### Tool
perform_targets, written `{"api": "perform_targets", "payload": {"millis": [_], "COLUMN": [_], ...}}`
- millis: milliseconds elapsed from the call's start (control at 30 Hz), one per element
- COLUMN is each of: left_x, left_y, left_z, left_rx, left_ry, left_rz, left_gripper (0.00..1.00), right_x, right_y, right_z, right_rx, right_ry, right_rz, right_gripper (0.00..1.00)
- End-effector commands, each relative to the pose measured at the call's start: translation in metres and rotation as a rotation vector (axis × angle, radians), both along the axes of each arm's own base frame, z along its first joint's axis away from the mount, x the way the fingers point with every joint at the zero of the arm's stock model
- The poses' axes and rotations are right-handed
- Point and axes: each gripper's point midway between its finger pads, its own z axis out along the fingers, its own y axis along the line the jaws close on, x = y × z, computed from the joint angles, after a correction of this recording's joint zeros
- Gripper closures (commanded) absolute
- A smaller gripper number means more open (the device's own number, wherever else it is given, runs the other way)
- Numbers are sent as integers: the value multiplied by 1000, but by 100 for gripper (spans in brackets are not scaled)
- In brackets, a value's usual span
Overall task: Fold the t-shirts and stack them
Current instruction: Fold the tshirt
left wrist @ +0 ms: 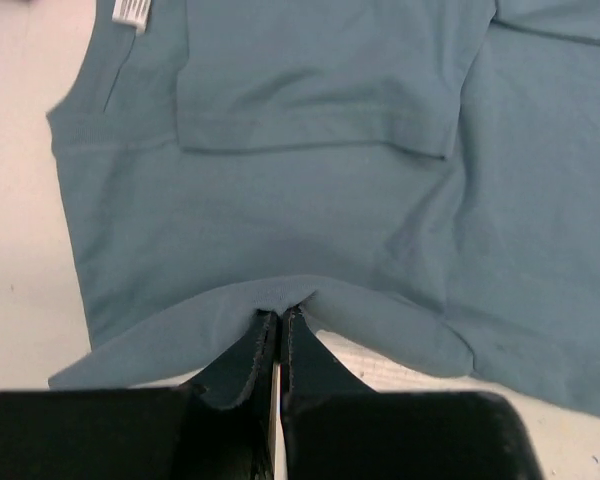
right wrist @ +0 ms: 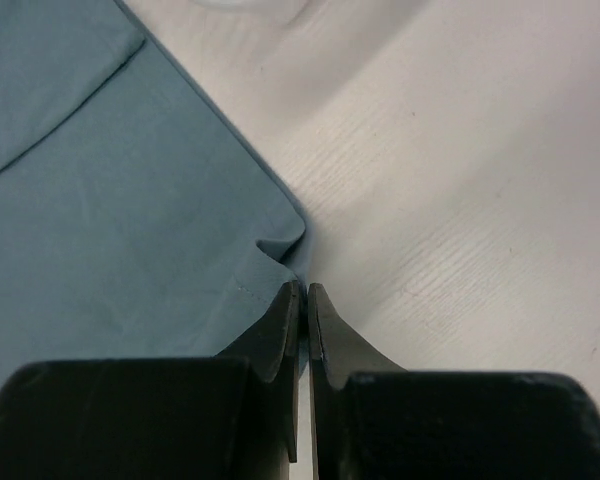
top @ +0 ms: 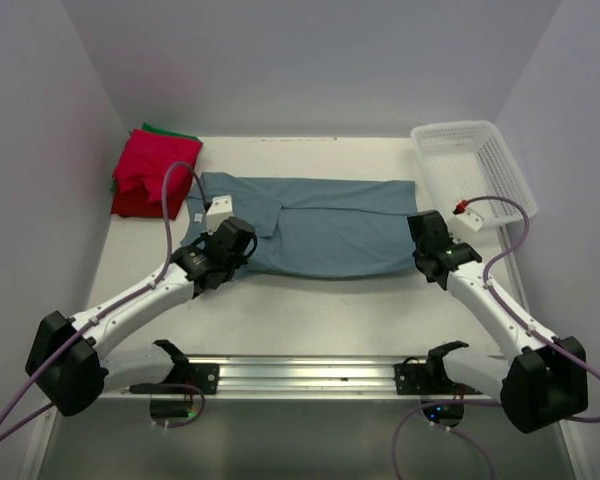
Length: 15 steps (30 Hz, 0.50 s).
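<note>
The dusty blue-grey t-shirt (top: 325,228) lies spread across the middle of the table, one sleeve folded in over its body (left wrist: 320,90). My left gripper (left wrist: 278,313) is shut on a pinched-up fold of its near left edge, at the shirt's left end (top: 242,236). My right gripper (right wrist: 304,287) is shut on the shirt's near right corner (right wrist: 280,245), at the shirt's right end (top: 421,226). A stack of folded red t-shirts (top: 148,170) sits at the back left, with a green one (top: 172,131) peeking out behind it.
A white mesh basket (top: 477,168) stands at the back right, close to the right arm's cable. A white label (left wrist: 132,10) shows at the shirt's collar. Grey walls close in on three sides. A metal rail (top: 305,375) runs along the near edge.
</note>
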Motion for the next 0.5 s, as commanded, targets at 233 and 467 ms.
{"api": "perform_targets", "payload": {"millis": [233, 467], "left_x": [101, 154], "left_y": [-22, -21], "left_z": [54, 48], "left_rx": [2, 32], "left_ry": [-170, -120], "left_rz": [-55, -68], "left_gripper": [100, 100], "right_x": [76, 128], "right_y": [-22, -24], "right_z": [30, 23], "right_rx": [-110, -113], "right_ry": [-61, -23], "right_rz": [-56, -52], "right_gripper": [100, 100]}}
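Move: Both hands hold the t-shirt's lifted near edge roughly 10 cm above the table. The shirt's far edge, where the near edge is being taken, lies about 22 cm straight ahead of the left hand; its folded-in sleeve flap is some 13 cm ahead, and the red pile about 22 cm ahead and 25 cm left. For the right hand, the far right corner is about 20 cm ahead and 3 cm right, the white basket some 22 cm ahead and 20 cm right. Forward together, away from the bases and over the lying shirt towards its far edge, both hands carry the pinched near edge: the left about 12 cm while rising some 2 cm, the right nearly level, about 10 cm forward and 2 cm to its right. Both grippers stay shut on the cloth and barely turn. ##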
